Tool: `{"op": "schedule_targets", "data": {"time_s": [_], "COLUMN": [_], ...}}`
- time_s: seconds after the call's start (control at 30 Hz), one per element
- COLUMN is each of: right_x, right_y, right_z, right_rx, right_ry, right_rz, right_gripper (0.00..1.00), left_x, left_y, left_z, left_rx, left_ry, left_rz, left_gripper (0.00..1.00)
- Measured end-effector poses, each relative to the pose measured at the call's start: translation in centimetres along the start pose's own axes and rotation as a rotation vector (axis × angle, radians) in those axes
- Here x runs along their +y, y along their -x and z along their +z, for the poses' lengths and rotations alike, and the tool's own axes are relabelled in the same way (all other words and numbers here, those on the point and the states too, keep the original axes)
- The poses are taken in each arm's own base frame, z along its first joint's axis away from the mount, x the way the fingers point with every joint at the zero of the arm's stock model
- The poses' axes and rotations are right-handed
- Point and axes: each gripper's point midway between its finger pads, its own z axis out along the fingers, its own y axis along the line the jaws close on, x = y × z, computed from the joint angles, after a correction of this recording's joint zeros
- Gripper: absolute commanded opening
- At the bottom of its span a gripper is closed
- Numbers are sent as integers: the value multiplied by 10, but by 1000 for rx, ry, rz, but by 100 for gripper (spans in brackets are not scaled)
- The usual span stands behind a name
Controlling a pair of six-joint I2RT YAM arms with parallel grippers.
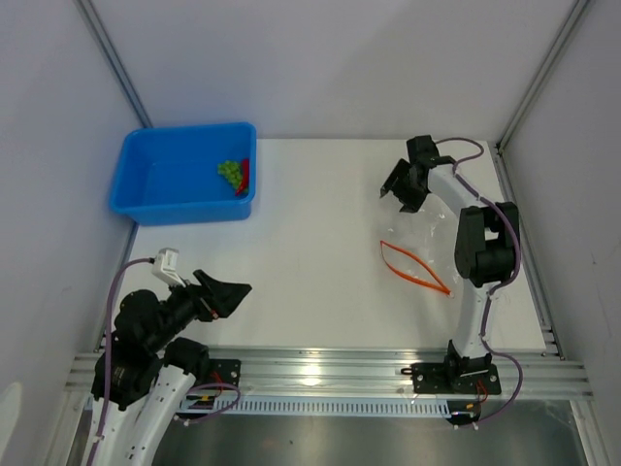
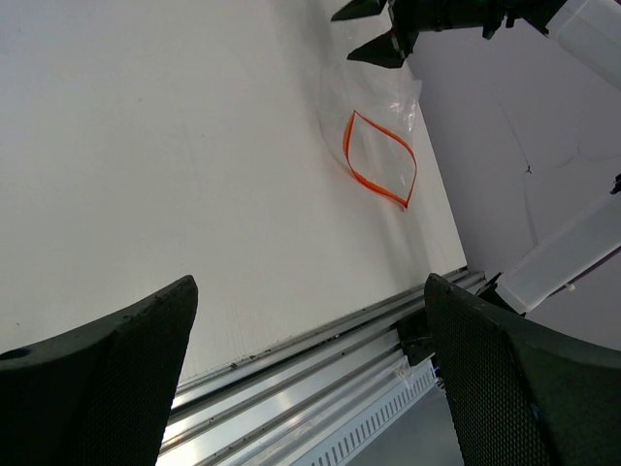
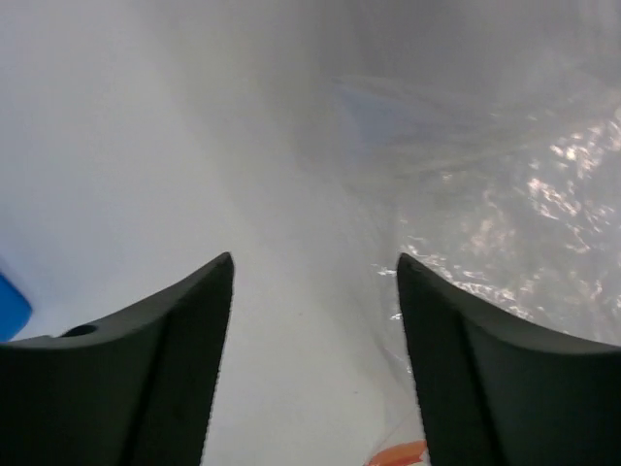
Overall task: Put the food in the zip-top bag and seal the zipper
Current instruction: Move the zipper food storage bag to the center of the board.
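The clear zip-top bag (image 1: 427, 238) lies on the right of the white table, and its red-orange zipper (image 1: 415, 264) gapes open in a loop. The light-green grapes (image 1: 230, 172) and the slim red piece (image 1: 244, 177) lie in the blue tub (image 1: 155, 184). I cannot make out a darker-green piece. My right gripper (image 1: 396, 197) is open and empty over the bag's far end; its wrist view shows the bag (image 3: 505, 194) and the zipper (image 3: 398, 453) between open jaws (image 3: 315, 260). My left gripper (image 1: 238, 291) is open and empty near the front left.
The blue tub stands at the back left corner. The left wrist view shows my open left gripper (image 2: 310, 291), the table's front metal rail (image 2: 320, 359), the zipper loop (image 2: 378, 160) and the right gripper (image 2: 374, 29) beyond it. Grey walls enclose the table.
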Motion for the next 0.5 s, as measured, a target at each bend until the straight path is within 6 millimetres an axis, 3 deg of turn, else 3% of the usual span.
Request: {"op": "schedule_targets", "data": {"time_s": [0.1,0.2,0.33,0.5], "right_x": [30,47,48,21], "right_y": [14,23,16,-12], "right_z": [-14,-32,-75,-145], "right_rx": [-23,-78,-163,-288], "right_ry": [86,111,51,-99], "right_rz": [-21,-99,-273,-510], "right_gripper": [85,97,100,96], "left_x": [0,0,1,3], "left_y": [0,0,0,-1], "left_z": [0,0,2,8], "left_rx": [0,0,7,28], "left_ry": [-1,-1,5,19], "left_rz": [0,0,-3,-2], "left_gripper": [99,100,99,99]}}
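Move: The clear zip bag's middle lies about 11 cm back and 4 cm to the right of the right hand, some 3 cm below the fingertips. Its orange zipper edge is farther back, roughly 20 cm behind that hand and 2 cm to its right, at the same height. From the left hand the bag is around 22 cm ahead, 36 cm right and 19 cm lower. Opening wide, the right hand rises some 13 cm above the bag, first forward, then back about 9 cm. ##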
